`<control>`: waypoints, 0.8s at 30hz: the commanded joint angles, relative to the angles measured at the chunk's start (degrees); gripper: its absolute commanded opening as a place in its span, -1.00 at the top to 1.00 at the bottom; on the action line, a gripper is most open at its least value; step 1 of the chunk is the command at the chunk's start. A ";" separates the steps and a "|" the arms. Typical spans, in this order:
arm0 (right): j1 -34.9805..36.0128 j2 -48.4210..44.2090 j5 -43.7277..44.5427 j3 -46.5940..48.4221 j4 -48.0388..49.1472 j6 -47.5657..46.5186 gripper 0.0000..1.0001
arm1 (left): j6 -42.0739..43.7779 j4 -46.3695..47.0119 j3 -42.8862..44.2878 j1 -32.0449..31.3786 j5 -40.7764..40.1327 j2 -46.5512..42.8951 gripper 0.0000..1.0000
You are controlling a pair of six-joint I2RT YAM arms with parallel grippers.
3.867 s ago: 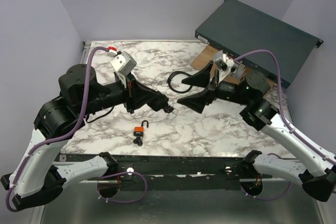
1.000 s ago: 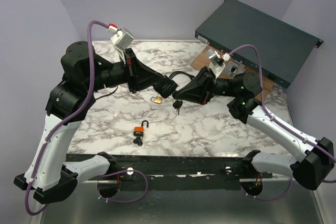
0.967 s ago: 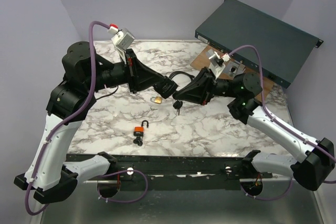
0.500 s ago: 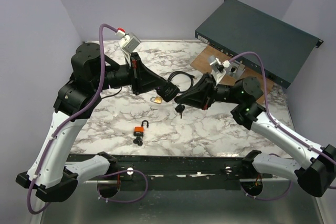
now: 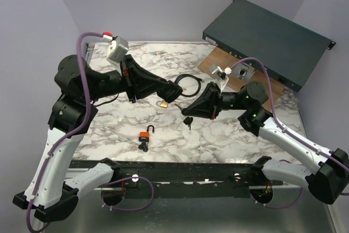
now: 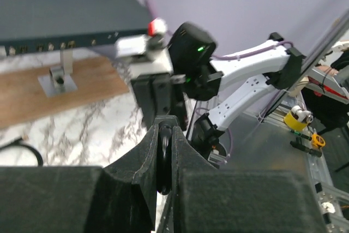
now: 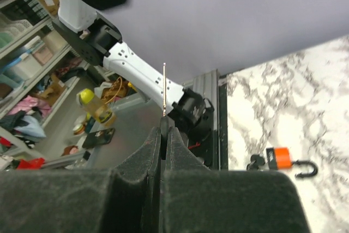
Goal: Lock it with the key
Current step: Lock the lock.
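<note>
A black lock is in my left gripper (image 5: 175,92), above the middle of the marble table (image 5: 109,129). In the left wrist view the left gripper (image 6: 164,135) is shut on a dark rounded part of it; the body is hidden there. My right gripper (image 5: 189,108) faces it from the right, a short gap away. It is shut on the black head of a key, whose thin blade (image 7: 164,88) sticks straight out past the fingertips. A spare key (image 5: 188,121) dangles below it.
An orange padlock (image 5: 145,134) with an open shackle lies near the front edge, with its keys (image 5: 143,145) beside it; it also shows as the orange padlock (image 7: 277,157). A black cable loop (image 5: 188,84), wooden board (image 5: 215,61), metal bracket (image 5: 242,72) and dark rack box (image 5: 267,31) sit behind.
The left arm's upper joints swung left and lower while its gripper stayed near the centre. The right gripper dropped slightly and came nearer, with the dangling key following.
</note>
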 commanded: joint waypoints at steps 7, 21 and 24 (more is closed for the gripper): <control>-0.29 -3.75 14.20 2.04 -20.61 -8.03 0.99 | -1.07 6.64 -0.66 0.41 -7.05 -2.79 1.00; -0.29 -6.60 51.55 9.20 -48.54 -7.58 0.99 | -16.82 24.25 -29.95 -1.30 -24.28 1.12 1.00; -0.32 -6.77 57.81 9.27 -51.02 -6.47 0.99 | -19.06 30.39 -33.82 -4.44 -25.12 6.05 1.00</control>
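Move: The left hand holds the black padlock high above the table. Bare marble lies about 25 cm ahead, 3 cm right and some 47 cm below it, with the brass padlock roughly 27 cm ahead and 4 cm left, and the orange padlock 12 cm ahead and 11 cm left. The right hand grips the keys; the coiled cable is about 38 cm ahead, 2 cm right and 34 cm below it, and the black padlock about 4 cm left and 10 cm above. Down and forward goes the left arm after a small lift backwards, sinking about 18 cm and reaching 10 cm out while its wrist rolls and swings counter-clockwise, the padlock still gripped. The right hand dips, then travels forward and to the right, away from the left hand's line, turning some 45 degrees clockwise to point outward and keeping hold of one key with the other dangling. ##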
